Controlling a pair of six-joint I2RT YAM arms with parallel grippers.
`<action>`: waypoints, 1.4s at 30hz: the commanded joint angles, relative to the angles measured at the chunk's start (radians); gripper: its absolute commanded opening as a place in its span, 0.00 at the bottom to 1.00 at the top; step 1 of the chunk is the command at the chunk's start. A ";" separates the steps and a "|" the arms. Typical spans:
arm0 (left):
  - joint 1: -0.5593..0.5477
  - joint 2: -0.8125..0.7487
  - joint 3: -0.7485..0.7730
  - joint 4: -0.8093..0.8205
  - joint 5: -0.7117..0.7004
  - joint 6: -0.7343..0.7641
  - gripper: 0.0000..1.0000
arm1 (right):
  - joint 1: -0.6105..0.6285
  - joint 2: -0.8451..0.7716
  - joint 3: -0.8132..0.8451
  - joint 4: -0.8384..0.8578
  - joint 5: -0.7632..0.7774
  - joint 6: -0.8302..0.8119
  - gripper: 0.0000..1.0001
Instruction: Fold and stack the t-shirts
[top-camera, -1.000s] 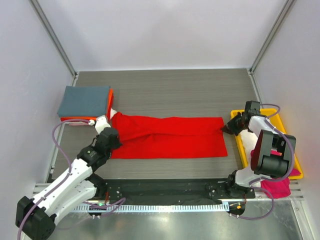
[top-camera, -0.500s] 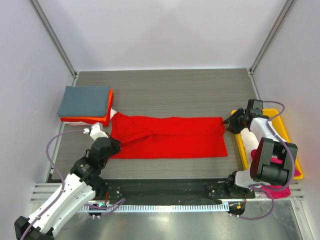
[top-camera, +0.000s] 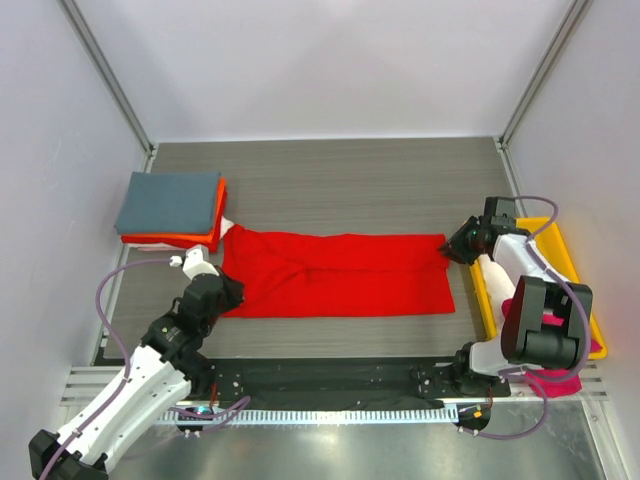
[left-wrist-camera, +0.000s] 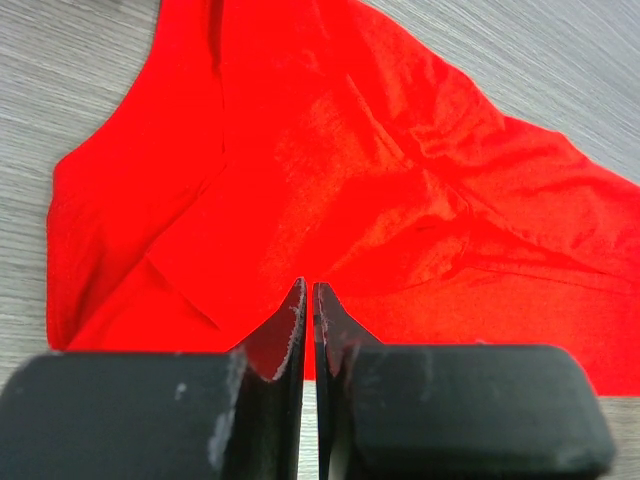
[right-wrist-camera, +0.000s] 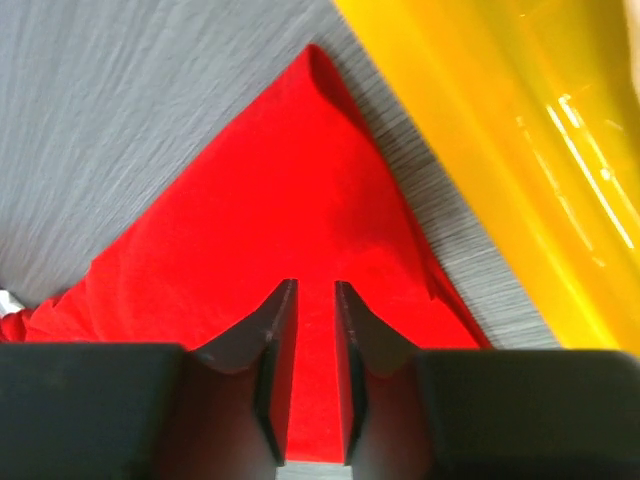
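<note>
The bright red t-shirt (top-camera: 340, 275) lies folded into a long flat strip across the table's middle, with creases at its left end (left-wrist-camera: 330, 150). My left gripper (top-camera: 228, 292) sits low at the shirt's near-left edge. Its jaws (left-wrist-camera: 308, 285) are shut to a hairline slit, with nothing visibly pinched. My right gripper (top-camera: 452, 250) hovers over the shirt's far right corner (right-wrist-camera: 280, 200). Its fingers (right-wrist-camera: 315, 285) stand a narrow gap apart, with red cloth showing under them. A slate grey-blue t-shirt (top-camera: 168, 200) lies folded on an orange one (top-camera: 216, 228) at the far left.
The yellow tray (top-camera: 582, 290) runs along the right edge, close beside the red shirt's corner (right-wrist-camera: 500, 130). A magenta pink shirt (top-camera: 552, 372) bunches at the tray's near end, partly behind the right arm. A scrap of white cloth (top-camera: 228, 224) peeks out beside the stack.
The left gripper barely moved, staying at the shirt's left end. The right gripper's jaws parted and it stayed over the shirt's corner. The shirt lies as before.
</note>
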 joint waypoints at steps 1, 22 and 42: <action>-0.004 -0.003 0.047 0.005 -0.009 0.007 0.06 | 0.001 0.042 0.004 0.029 0.049 -0.021 0.23; 0.087 0.539 0.492 -0.121 -0.113 0.056 0.54 | 0.319 -0.071 0.104 0.095 0.147 0.016 0.25; 0.207 1.074 0.685 0.092 -0.113 0.021 0.50 | 0.445 0.281 0.248 0.093 0.379 -0.030 0.01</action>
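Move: Ahead of the left hand by about 17 cm and some 9 cm below lies the red t-shirt's far edge near its left end; the folded stack stands about 19 cm ahead and 17 cm left of that hand, middle 5 cm lower. For the right hand the spot is just inside the same far edge, about 11 cm left, 4 cm ahead and 4 cm down. The shirt's far right corner is 5 cm straight ahead and 4 cm below, the yellow bin's middle 20 cm right and 9 cm back. Swinging forward about 15 cm over the shirt, the left hand climbs first, then sinks towards the far edge's left end, spreading its shut fingers to about half and tipping them down. The right hand dips near the far right corner, lifts and arcs left and a little forward, overshooting by 2 cm before coming back, then lowers close over the shirt, about 11 cm left of its start, its fingers shutting and turning some 15 degrees counter-clockwise. ##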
